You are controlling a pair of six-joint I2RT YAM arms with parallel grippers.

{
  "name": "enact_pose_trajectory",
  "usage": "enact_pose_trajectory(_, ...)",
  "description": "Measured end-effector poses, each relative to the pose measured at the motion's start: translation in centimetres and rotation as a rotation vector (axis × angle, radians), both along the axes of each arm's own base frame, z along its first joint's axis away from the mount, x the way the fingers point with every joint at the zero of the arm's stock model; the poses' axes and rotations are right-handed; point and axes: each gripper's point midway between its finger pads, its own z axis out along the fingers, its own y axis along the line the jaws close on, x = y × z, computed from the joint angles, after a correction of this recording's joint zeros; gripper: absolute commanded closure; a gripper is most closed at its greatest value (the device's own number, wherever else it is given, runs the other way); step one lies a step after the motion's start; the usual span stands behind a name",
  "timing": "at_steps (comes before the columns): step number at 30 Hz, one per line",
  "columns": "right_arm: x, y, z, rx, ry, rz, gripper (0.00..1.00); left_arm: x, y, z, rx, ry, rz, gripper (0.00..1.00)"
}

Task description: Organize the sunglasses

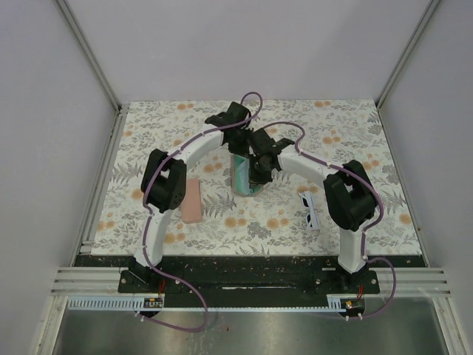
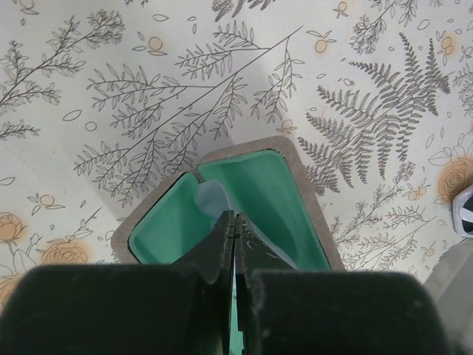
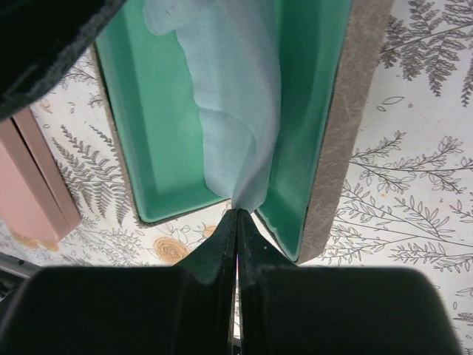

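Observation:
One pair of sunglasses (image 1: 310,209), white-framed with dark lenses, lies on the floral mat beside the right arm; its edge shows in the left wrist view (image 2: 465,211). At the mat's middle stands an open tan case (image 1: 241,176) with green lining (image 2: 266,192) (image 3: 148,111). A light blue cloth (image 3: 236,103) (image 2: 209,201) stretches over the lining. My right gripper (image 3: 238,213) (image 1: 258,177) is shut on the cloth's near end. My left gripper (image 2: 234,218) (image 1: 242,154) is shut at the far end, with cloth showing on both sides of its tips.
A closed pink case (image 1: 192,200) (image 3: 33,185) lies left of the open case, near the left arm's elbow. White walls with metal rails enclose the mat (image 1: 185,118) on three sides. Both arms arch inward and meet over the centre.

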Motion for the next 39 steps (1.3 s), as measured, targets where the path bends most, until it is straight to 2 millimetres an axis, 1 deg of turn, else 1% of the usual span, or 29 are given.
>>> enact_pose_trajectory(8, -0.4, -1.5, -1.2, -0.043, 0.015, -0.018, 1.00, 0.2, -1.8, -0.4, -0.007, -0.015, -0.027, 1.00)
enact_pose_trajectory(12, -0.3, -2.3, -1.3, -0.057, 0.012, -0.032, 1.00, 0.2, -2.6, -0.8, -0.008, -0.019, -0.038, 1.00)
enact_pose_trajectory(20, 0.3, -4.1, -1.2, -0.067, 0.008, -0.063, 1.00, 0.7, -3.4, -1.3, -0.015, -0.041, -0.038, 1.00)
enact_pose_trajectory(29, 0.6, -5.4, -1.8, -0.096, 0.007, -0.071, 1.00, 0.6, -4.2, -3.1, -0.006, -0.026, -0.043, 1.00)
enact_pose_trajectory(35, 0.9, -6.8, -2.3, -0.128, 0.003, -0.083, 0.99, 0.5, -4.9, -3.1, -0.009, -0.036, -0.053, 1.00)
enact_pose_trajectory(39, 0.8, -7.3, -2.8, -0.141, 0.004, -0.083, 0.94, 0.6, -5.6, -3.1, -0.016, -0.046, -0.061, 1.00)
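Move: The pale blue cloth is already strung between my two shut grippers, over the open green-lined case. The case's right half is centred about 5 cm ahead of my right hand, 2 cm to its right and 4 cm below. From my left hand it lies some 6 cm back, 3 cm right and 6 cm lower. The closed pink case is about 21 cm left of my right hand and 4 cm back; the white sunglasses sit 18 cm right and 8 cm back, both 5 cm below. Keeping both fingertip pairs shut on the cloth's two ends, I draw it to the right across the open case, from the hinge towards the right rim. My right hand goes about 7 cm right, sinking nearly 3 cm and tilting slightly; my left follows 5 to 6 cm right and dips 3 cm at the far end. ##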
